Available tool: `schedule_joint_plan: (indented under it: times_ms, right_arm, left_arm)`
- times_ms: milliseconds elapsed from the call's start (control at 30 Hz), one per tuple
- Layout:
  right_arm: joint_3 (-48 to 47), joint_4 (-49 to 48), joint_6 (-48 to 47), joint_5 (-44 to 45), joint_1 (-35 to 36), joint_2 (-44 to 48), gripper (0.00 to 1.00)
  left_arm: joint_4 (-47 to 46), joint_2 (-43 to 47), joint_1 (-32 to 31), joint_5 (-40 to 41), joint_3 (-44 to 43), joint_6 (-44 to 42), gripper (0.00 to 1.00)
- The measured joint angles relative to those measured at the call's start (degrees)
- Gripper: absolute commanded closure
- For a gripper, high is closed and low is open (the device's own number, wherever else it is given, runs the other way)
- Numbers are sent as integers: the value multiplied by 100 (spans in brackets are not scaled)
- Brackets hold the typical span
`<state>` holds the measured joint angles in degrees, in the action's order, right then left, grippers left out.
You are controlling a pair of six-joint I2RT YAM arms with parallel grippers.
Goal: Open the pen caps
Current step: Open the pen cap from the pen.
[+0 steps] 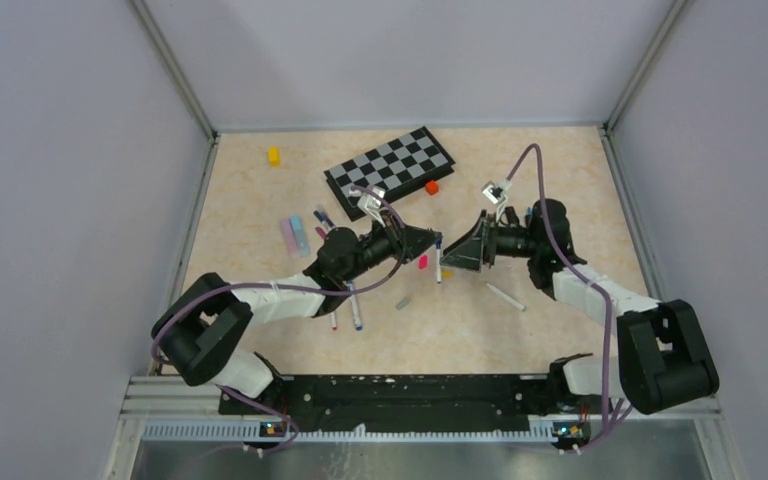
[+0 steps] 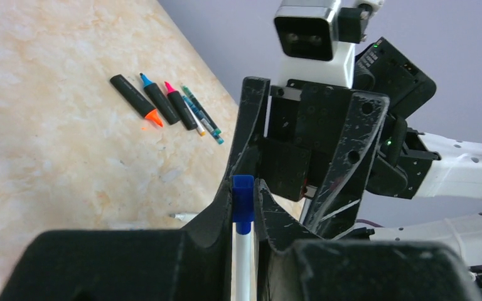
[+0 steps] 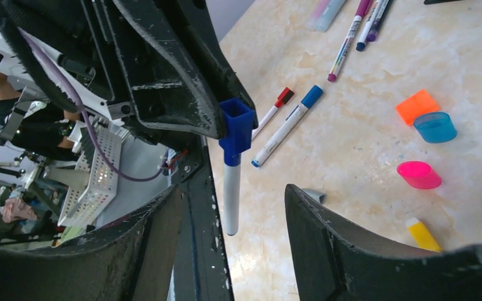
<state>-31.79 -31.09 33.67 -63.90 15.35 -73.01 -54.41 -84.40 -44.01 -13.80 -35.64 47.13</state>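
Observation:
My left gripper (image 2: pixel 243 188) is shut on the blue cap (image 2: pixel 243 197) of a white-barrelled pen (image 3: pixel 231 200). The pen hangs cap-up above the table's middle (image 1: pixel 439 262). My right gripper (image 3: pixel 233 194) faces the left one and stands open. Its two fingers flank the lower end of the barrel without touching it. Loose pen caps lie on the table: pink (image 3: pixel 419 174), light blue (image 3: pixel 435 127), orange (image 3: pixel 417 106), yellow (image 3: pixel 423 234) and grey (image 3: pixel 314 195). More capped pens (image 3: pixel 287 125) lie beyond them.
A black-and-grey chessboard (image 1: pixel 390 165) lies at the back, with an orange block (image 1: pixel 432 187) beside it and a yellow block (image 1: pixel 273 155) at the back left. Black highlighters (image 2: pixel 144 100) lie in a row. A white pen (image 1: pixel 506 297) rests at the right front.

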Motion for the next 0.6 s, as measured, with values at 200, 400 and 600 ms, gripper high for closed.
schedule_joint_plan:
  times_ms: [200,400,600]
  right_arm:
    - [26,-22,24,177,155,-101,62]
    - [31,-55,48,214,240,-149,93]
    - [22,-61,-31,151,284,-173,100]
  left_arm:
    - [-219,-52,-111,125,-4,39,100]
    - [-306,-68,-151,205,-4,72,100]
    - [-308,-125,-155,269,-4,76,98]
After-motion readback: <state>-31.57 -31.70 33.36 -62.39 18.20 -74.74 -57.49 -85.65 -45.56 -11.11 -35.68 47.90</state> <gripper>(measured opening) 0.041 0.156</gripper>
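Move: The right hand, open, has the pen's white barrel about 2 cm to its left and 1 cm below, level fore and aft; from the left hand, shut on the blue cap, the barrel hangs some 5 cm below and 3 cm back. On the table about 16 cm below the right hand lie the yellow cap 7 cm ahead, the pink cap 9 cm ahead and 5 cm left, and the uncapped pen 14 cm to the right. The right hand eases about 1 cm to the left and almost as far down, bringing its fingertips around the hanging white barrel, while its fingers close from well over half open to nearly shut and pinch the barrel from both sides below the cap. The left hand keeps its grip on the blue cap and holds the pen out almost still, drifting only about half a centimetre. ##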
